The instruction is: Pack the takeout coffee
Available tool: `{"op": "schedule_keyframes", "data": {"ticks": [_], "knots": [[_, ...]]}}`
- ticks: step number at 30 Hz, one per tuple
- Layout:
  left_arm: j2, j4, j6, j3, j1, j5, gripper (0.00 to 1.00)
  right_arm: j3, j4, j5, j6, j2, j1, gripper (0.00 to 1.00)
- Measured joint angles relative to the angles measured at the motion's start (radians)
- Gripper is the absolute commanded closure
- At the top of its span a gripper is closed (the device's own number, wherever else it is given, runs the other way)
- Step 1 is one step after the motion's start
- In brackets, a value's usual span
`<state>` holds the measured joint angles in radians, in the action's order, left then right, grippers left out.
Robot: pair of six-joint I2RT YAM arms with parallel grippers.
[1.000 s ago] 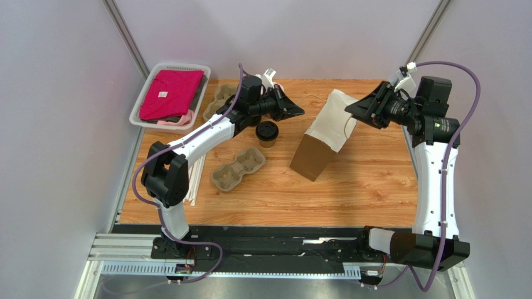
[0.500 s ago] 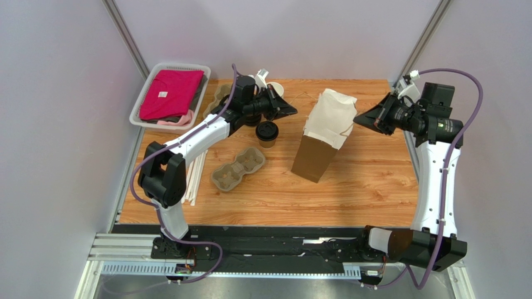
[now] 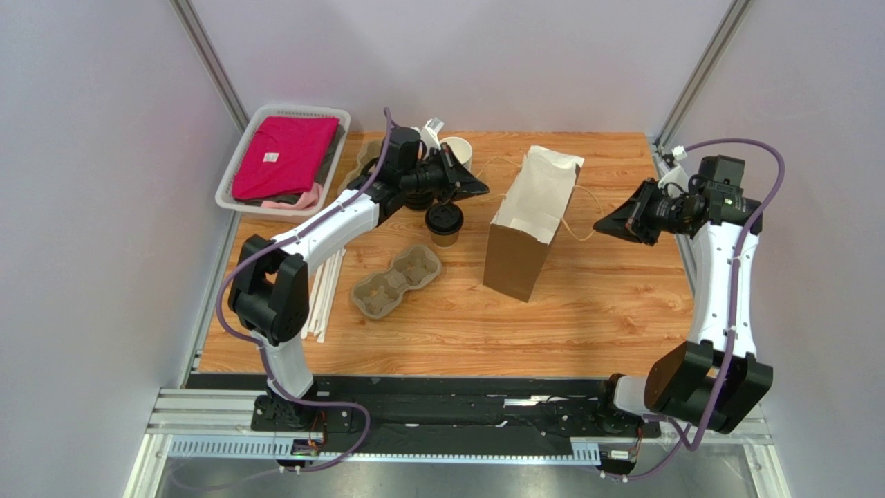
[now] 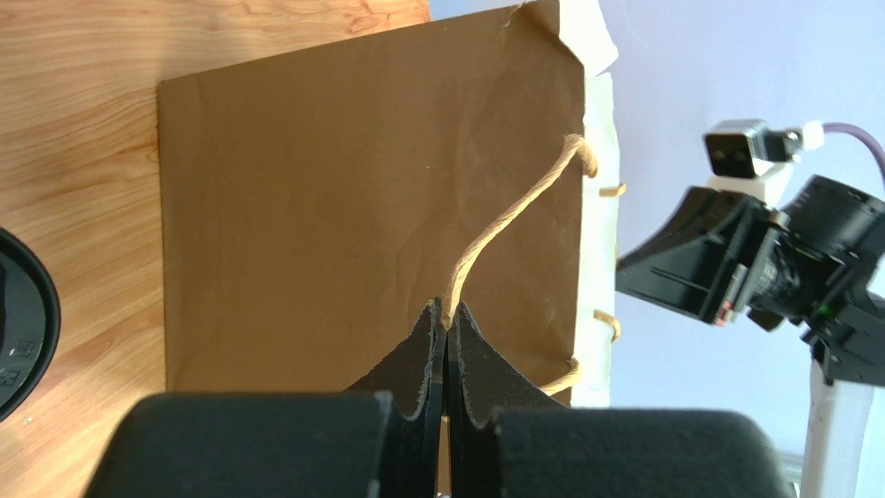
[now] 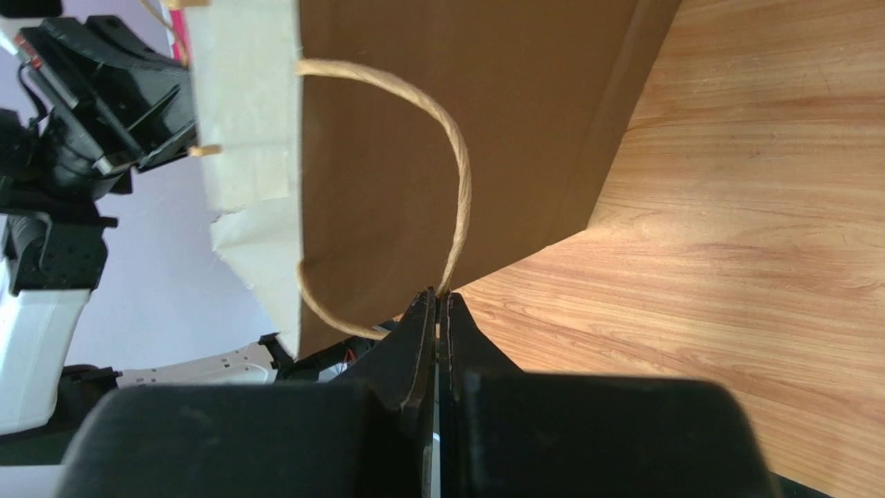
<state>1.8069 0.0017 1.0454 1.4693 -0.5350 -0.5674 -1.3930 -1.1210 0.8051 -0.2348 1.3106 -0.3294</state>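
The takeout coffee [image 3: 445, 220], a brown paper cup with a black lid, stands on the table left of the brown paper bag [image 3: 514, 265]; its lid shows at the left edge of the left wrist view [image 4: 16, 332]. The bag stands nearly upright, its mouth open upward. My left gripper [image 3: 483, 190] is shut on the bag's left twine handle [image 4: 509, 218], pinched at the fingertips [image 4: 447, 311]. On the other side, my right gripper [image 3: 599, 223] is shut on the right twine handle [image 5: 457, 176], pinched at its tips [image 5: 441, 296]. Both handles are drawn outward from the bag [image 5: 467, 135].
A pulp cup carrier [image 3: 395, 280] lies in front of the coffee, and a second one [image 3: 369, 161] is behind the left arm. A white basket [image 3: 239, 171] with pink cloth sits at the back left. White-rimmed cups [image 3: 458, 153] stand behind the left gripper. White sticks [image 3: 327, 291] lie at the left.
My right gripper has shut on the right handle and drawn back to the right. The bag has swung from leaning right to nearly upright. The left gripper has shifted slightly left.
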Motion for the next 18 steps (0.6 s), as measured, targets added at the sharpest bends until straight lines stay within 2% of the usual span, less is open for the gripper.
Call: {"op": "schedule_keyframes", "data": {"ticks": [8,18], "knots": [[0.055,-0.129,-0.064,0.066,0.002,-0.001,1.00,0.071,0.084,-0.001,0.001,0.048,0.021,1.00],[0.149,-0.274,-0.146,0.170,-0.008,-0.035,1.00,0.092,0.206,-0.013,-0.005,0.107,0.108,1.00]]}}
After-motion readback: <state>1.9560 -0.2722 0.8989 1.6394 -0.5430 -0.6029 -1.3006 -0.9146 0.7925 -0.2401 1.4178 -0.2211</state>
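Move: I still pinch a paper bag handle in each hand, and the bag stands between them. Its middle is about 8 cm right of my left hand, 1 cm ahead and 14 cm lower; from my right hand it is some 10 cm left, 9 cm ahead and 14 cm lower. The lidded cup is about level with my left hand, 8 cm left and 20 cm lower, the cardboard tray 8 cm back, 19 cm left and 24 cm lower. Keeping both handles pinched, I sink my hands together. My left hand goes about 5 cm almost straight down beside the bag's left face, its fingers tipping some 10 degrees further down. My right hand drops first, then bends its way forward and a little left towards the bag, ending about 4 cm lower and 3 cm farther out. ##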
